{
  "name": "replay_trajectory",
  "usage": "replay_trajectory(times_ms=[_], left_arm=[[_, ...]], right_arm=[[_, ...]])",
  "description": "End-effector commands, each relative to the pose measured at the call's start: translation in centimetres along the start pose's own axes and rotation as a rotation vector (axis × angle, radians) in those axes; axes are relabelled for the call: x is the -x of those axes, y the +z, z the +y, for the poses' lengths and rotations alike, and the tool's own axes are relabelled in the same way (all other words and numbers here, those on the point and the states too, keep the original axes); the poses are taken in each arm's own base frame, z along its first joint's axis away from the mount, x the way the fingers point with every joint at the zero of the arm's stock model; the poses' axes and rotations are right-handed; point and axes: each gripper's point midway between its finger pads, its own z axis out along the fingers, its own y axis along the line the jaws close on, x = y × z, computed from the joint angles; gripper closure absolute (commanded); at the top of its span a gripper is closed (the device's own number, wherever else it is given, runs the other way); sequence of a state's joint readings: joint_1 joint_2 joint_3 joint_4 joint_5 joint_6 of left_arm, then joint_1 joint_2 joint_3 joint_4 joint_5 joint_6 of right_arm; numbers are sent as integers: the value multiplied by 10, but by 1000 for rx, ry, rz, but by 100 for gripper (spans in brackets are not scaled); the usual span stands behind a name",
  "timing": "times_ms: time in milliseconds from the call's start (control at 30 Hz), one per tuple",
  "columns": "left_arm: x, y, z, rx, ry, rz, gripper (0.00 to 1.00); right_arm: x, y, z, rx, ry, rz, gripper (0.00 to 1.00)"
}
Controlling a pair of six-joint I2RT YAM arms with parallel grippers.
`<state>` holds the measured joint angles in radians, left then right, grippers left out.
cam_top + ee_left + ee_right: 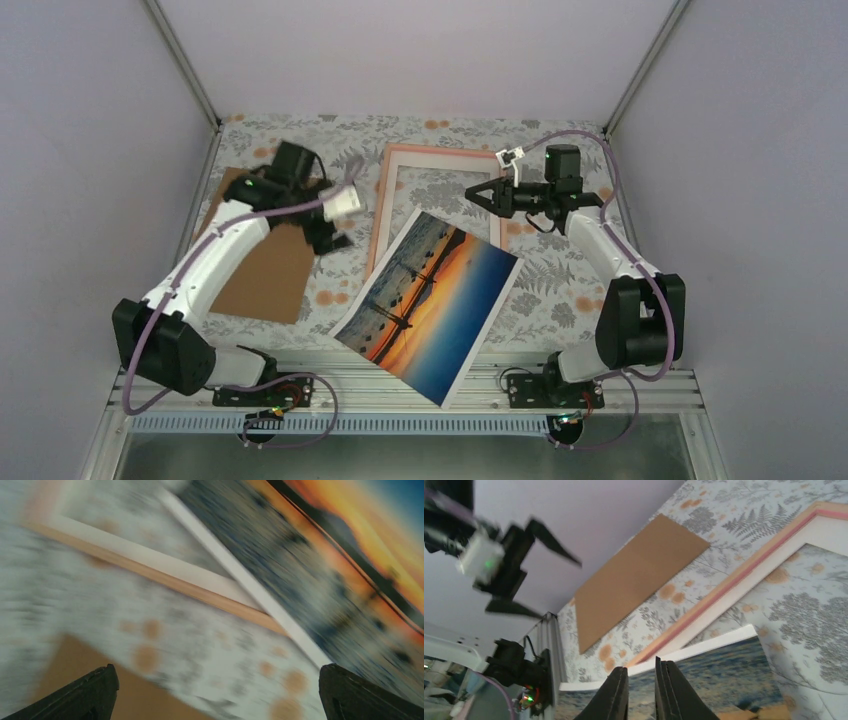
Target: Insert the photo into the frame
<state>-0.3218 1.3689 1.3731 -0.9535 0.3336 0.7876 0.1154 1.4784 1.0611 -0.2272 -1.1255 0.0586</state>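
Note:
The photo, a sunset print with a white edge, lies tilted on the table, and its upper corner overlaps the lower left of the pink frame. My left gripper hovers blurred just left of the frame, open wide and empty. Its wrist view shows the frame's rail and the photo ahead of the left gripper. My right gripper hangs over the frame's opening, pointing left. In its wrist view the right gripper shows a narrow gap with nothing in it, above the photo's edge.
A brown cardboard backing board lies flat on the left under my left arm. The tablecloth is floral. Aluminium rails run along the near edge, and grey walls close in the sides and back.

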Motion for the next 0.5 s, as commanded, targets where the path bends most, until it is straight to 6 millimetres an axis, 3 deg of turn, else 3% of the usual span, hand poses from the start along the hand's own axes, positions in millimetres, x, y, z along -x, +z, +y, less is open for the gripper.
replay_trajectory(times_ms=[0,67,233,267,333,467], left_arm=[[-44,26,-66,-232,119,81,0],[-33,42,-66,-297,19,55,0],[24,78,-43,-453,-97,-76,0],[28,95,-38,-501,-93,-60,0],[40,110,-36,-593,-28,-40,0],[47,148,-11,-631,-12,-13,1]], right_arm=[[-23,-13,-14,-81,-48,61,80],[-36,-17,-23,-118,-20,94,72],[-49,-38,-41,-186,-13,135,50],[-49,-43,-43,-185,-10,135,43],[-47,-57,-49,-197,1,127,35],[-55,-76,-59,-234,31,139,30]])
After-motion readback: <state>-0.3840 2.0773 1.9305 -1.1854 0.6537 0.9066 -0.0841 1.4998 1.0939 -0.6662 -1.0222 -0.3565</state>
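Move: From the left hand the photo's middle lies about 20 cm to the right, 10 cm back and 23 cm below; its far corner is some 11 cm ahead and 17 cm right. The frame's middle is around 9 cm ahead and 22 cm right, the brown board 4 cm ahead and 21 cm left, all similarly low. From the right hand the photo is about 12 cm left, 12 cm back and 24 cm down; the frame 6 cm ahead, 12 cm left. The open, empty left hand finishes its drop, sinking about 8 cm while drawing back, then turns forward and to the right, staying low, and sweeps over the frame's left side towards the photo's far corner as its fingers lose their forward lean. The right hand shifts about 8 cm right and 5 cm down over the frame's right side, opening its nearly shut fingers well apart and tipping them slightly down, touching nothing. ##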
